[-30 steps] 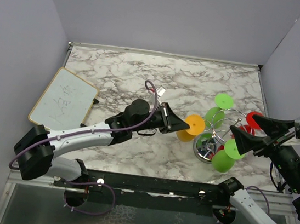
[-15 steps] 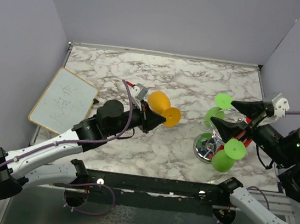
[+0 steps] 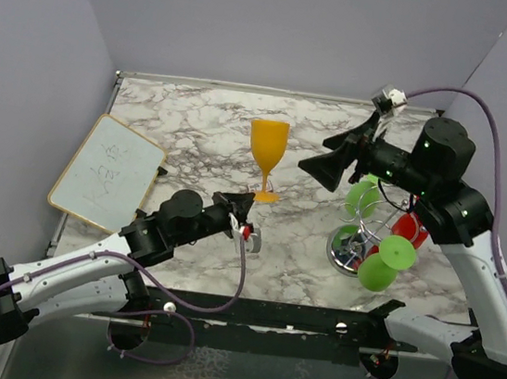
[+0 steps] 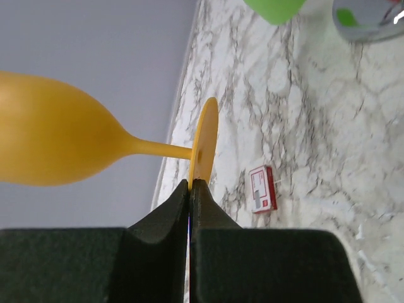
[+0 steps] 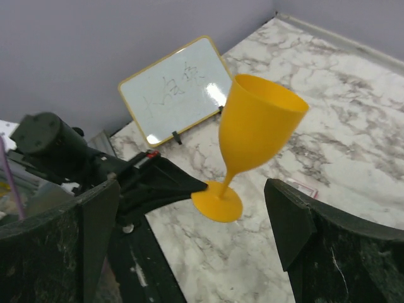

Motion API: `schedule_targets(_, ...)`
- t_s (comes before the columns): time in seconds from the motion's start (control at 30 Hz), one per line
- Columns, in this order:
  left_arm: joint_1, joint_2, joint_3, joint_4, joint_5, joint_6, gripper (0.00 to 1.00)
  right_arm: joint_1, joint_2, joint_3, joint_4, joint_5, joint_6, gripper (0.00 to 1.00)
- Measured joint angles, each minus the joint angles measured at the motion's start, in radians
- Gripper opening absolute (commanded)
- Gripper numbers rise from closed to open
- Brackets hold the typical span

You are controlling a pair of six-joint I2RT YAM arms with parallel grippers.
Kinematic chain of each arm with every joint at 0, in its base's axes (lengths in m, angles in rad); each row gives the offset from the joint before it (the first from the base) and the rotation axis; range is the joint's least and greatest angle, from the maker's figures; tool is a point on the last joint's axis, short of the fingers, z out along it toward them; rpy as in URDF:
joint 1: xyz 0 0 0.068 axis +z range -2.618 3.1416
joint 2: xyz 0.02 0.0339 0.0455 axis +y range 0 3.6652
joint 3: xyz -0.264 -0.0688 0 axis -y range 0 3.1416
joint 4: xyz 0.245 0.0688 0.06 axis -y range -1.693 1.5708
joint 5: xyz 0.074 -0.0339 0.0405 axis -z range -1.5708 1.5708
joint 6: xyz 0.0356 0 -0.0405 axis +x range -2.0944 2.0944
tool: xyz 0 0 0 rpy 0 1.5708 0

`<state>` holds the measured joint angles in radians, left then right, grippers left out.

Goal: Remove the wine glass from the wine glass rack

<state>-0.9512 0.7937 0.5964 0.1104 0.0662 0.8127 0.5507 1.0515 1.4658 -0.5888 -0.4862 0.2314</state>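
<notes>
The orange wine glass (image 3: 267,147) stands upright in the air above the marble table, off the rack. My left gripper (image 3: 250,200) is shut on the edge of its round foot (image 4: 203,148), with the bowl (image 4: 50,148) to the left in the left wrist view. The chrome wire wine glass rack (image 3: 350,254) stands at the right, carrying green glasses (image 3: 378,271) and a red one (image 3: 407,230). My right gripper (image 3: 327,166) is open and empty, raised left of the rack and facing the orange glass (image 5: 255,126) from a short distance.
A whiteboard (image 3: 106,170) leans at the table's left edge. A small red card (image 4: 262,188) lies on the marble near the middle. Grey walls close in the left, back and right. The rack's shiny base (image 4: 372,16) and a green glass (image 4: 274,7) sit to the right of the orange glass.
My left gripper carried the orange glass away from the rack toward the middle and turned it upright. My right arm swung up and left from beside the rack to face the glass.
</notes>
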Motion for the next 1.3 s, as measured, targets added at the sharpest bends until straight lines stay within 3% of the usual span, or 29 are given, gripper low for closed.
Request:
schedule_targets(0.17, -0.002, 0.059, -0.055, 0.048, -0.023, 0.272, 0.00, 0.000, 0.124, 0.069, -0.013, -0.037, 0.147, 1.00)
schedule_targets(0.4, -0.020, 0.060, -0.111, 0.140, -0.043, 0.420, 0.00, 0.000, 0.235, 0.124, -0.093, -0.013, 0.192, 1.00)
schedule_targets(0.7, -0.037, 0.056, -0.159, 0.172, -0.054, 0.468, 0.00, 0.000, 0.274, 0.184, -0.150, -0.002, -0.060, 0.97)
schedule_targets(0.87, -0.056, 0.071, -0.172, 0.172, -0.060, 0.486, 0.00, 0.000, 0.246, 0.172, -0.144, -0.115, -0.275, 0.90)
schedule_targets(0.97, -0.066, 0.084, -0.172, 0.172, -0.060, 0.489, 0.00, 0.000, 0.237, 0.152, -0.143, -0.190, -0.370, 0.77)
schedule_targets(1.17, -0.082, 0.092, -0.174, 0.172, -0.064, 0.489, 0.00, 0.000, 0.260, 0.133, -0.145, -0.277, -0.447, 0.73)
schedule_targets(1.3, -0.088, 0.099, -0.174, 0.172, -0.075, 0.498, 0.00, 0.000, 0.298, 0.133, -0.154, -0.303, -0.447, 0.65)
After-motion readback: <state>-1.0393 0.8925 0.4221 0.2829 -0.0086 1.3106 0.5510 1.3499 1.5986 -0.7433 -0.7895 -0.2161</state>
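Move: Ahead and left of the open right hand is the bowl of the yellow wine glass, about 6 cm farther out, 9 cm left and 5 cm lower. The left hand grips the glass's foot, so the bowl sits some 8 cm ahead of that hand and 7 cm above. From the right hand, the rack stands about 15 cm right, 6 cm back and 20 cm lower; the small box lies 7 cm ahead, 8 cm left and 32 cm below. Closing in on the bowl, the right hand sinks about 6 cm and goes left 5 cm, reaching forward first and then partly drawing back; it turns some 20 degrees counter-clockwise as its fingers start to narrow, the outer one over the bowl's mouth. The left hand keeps its pinch on the foot, lowers the glass and tilts it more upright, its bowl swinging rightward. ##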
